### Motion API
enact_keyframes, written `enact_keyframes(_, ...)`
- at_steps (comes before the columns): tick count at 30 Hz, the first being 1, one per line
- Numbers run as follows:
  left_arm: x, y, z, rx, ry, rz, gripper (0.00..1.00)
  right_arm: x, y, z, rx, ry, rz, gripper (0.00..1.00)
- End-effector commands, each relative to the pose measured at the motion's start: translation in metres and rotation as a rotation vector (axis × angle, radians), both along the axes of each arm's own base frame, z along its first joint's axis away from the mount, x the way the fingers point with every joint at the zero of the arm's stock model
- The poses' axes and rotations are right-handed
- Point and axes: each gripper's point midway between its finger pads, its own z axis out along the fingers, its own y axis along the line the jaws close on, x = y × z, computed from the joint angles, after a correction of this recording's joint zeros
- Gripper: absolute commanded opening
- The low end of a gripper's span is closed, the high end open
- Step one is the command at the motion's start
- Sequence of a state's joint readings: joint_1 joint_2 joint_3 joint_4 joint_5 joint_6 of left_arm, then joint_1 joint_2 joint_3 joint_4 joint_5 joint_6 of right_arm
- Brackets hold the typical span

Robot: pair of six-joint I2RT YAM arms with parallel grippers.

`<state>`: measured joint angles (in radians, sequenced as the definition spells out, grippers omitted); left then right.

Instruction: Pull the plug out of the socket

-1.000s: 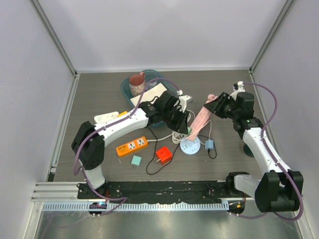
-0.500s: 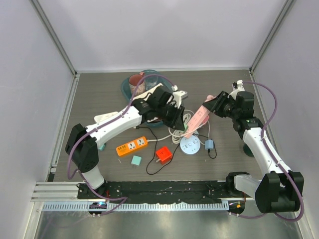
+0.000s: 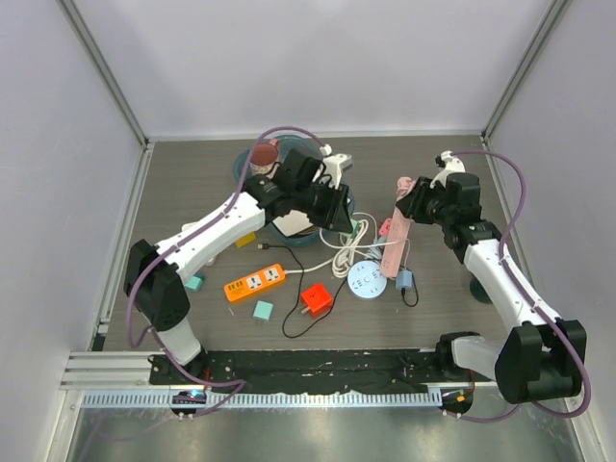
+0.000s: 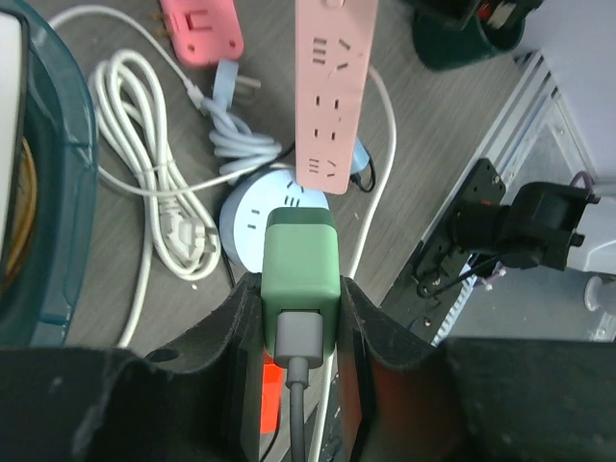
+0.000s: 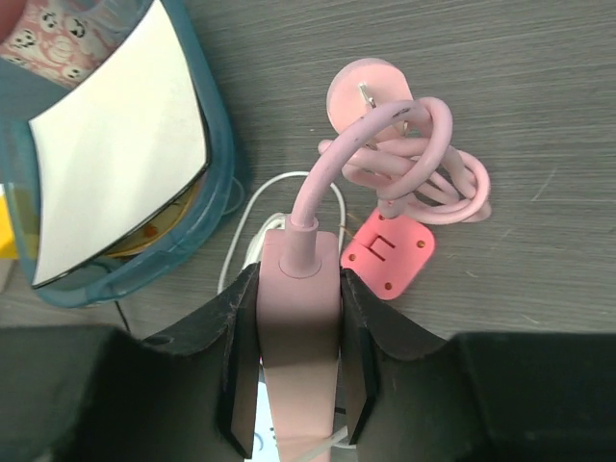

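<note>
My left gripper (image 4: 300,289) is shut on the green plug (image 4: 300,265), a grey cable running from its back. In the left wrist view the plug hangs just off the end of the pink socket strip (image 4: 332,87), clear of its holes. My right gripper (image 5: 298,289) is shut on the cord end of that pink strip (image 5: 298,318). From above, the left gripper (image 3: 345,219) is left of the strip (image 3: 393,245), which hangs steeply from the right gripper (image 3: 404,207) with a clear gap between them.
A teal basin (image 3: 243,173) holding a mug and a white card stands at the back. An orange strip (image 3: 255,283), a red cube adapter (image 3: 316,298), a teal cube (image 3: 262,310), a round pale blue socket (image 3: 367,279), coiled white cable (image 3: 345,255) and a pink adapter (image 5: 387,252) lie around.
The left gripper has drawn back and left with the green plug, away from the pink strip. The strip has swung from slanting to nearly vertical under the right gripper.
</note>
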<state>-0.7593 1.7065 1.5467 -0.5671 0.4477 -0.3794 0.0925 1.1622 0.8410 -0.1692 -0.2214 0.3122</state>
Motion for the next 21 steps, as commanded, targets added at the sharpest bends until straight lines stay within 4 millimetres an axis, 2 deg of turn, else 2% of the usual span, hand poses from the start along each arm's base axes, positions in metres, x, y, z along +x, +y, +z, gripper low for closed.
enact_keyframes(1,0.007,0.001,0.031,-0.018,-0.077,-0.009,0.00,0.012,-0.016,0.017,-0.097,-0.062,-0.053,0.01)
enact_keyframes(5,0.006,0.007,0.042,-0.028,-0.104,0.009,0.00,0.017,-0.014,0.025,-0.046,-0.061,-0.079,0.01)
enact_keyframes(6,0.005,0.009,0.049,-0.040,-0.119,0.019,0.00,0.021,-0.013,0.033,-0.017,-0.070,-0.094,0.01)
enact_keyframes(9,0.001,0.011,0.052,-0.056,-0.116,0.026,0.00,0.034,-0.015,0.050,0.021,-0.116,-0.140,0.01)
enact_keyframes(10,-0.001,0.012,0.061,-0.082,-0.124,0.033,0.00,0.041,-0.017,0.059,0.047,-0.143,-0.171,0.01)
enact_keyframes(11,-0.003,0.013,0.058,-0.083,-0.116,0.038,0.00,0.047,-0.023,0.065,0.048,-0.158,-0.211,0.01)
enact_keyframes(12,-0.002,0.011,0.063,-0.108,-0.128,0.047,0.00,0.055,-0.026,0.065,0.056,-0.163,-0.236,0.01)
enact_keyframes(14,-0.005,0.014,0.060,-0.123,-0.118,0.081,0.00,0.066,-0.030,0.070,0.086,-0.175,-0.276,0.01)
enact_keyframes(15,-0.001,0.015,0.061,-0.125,-0.141,0.107,0.00,0.074,-0.031,0.062,0.097,-0.159,-0.287,0.01)
enact_keyframes(16,-0.005,0.014,0.055,-0.104,-0.156,0.116,0.00,0.080,-0.038,0.059,0.096,-0.158,-0.328,0.01)
enact_keyframes(17,-0.002,0.016,0.050,-0.081,-0.178,0.146,0.00,0.089,-0.040,0.067,0.134,-0.182,-0.349,0.01)
enact_keyframes(18,-0.005,0.011,0.049,-0.085,-0.184,0.137,0.00,0.097,-0.041,0.066,0.148,-0.189,-0.360,0.01)
enact_keyframes(19,-0.009,0.009,0.043,-0.080,-0.170,0.134,0.00,0.104,-0.042,0.055,0.159,-0.166,-0.373,0.01)
enact_keyframes(21,-0.015,0.000,0.041,-0.096,-0.160,0.131,0.00,0.118,-0.046,0.052,0.197,-0.171,-0.399,0.01)
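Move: The pink strip, already free of the green plug, hangs from the right gripper, its middle about 8 cm back, 2 cm left and 5 cm below that hand; for the left hand it lies some 13 cm right, level ahead and 5 cm lower. The round white socket is about 9 cm back, 6 cm right and 17 cm below the left hand. From the right hand, the coral plug lies 3 cm back and 2 cm left, the blue adapter 18 cm back and 1 cm right, both roughly 14 cm below. Carry the pink strip out over the open table beyond the coral plug: after a slow start, send the right gripper forward about 8 cm and somewhat right, turning it clockwise, still clamped near the cord end. Meanwhile lift the left gripper some 3 cm, first slightly forward, then easing back and left, keeping the green plug pinched. ##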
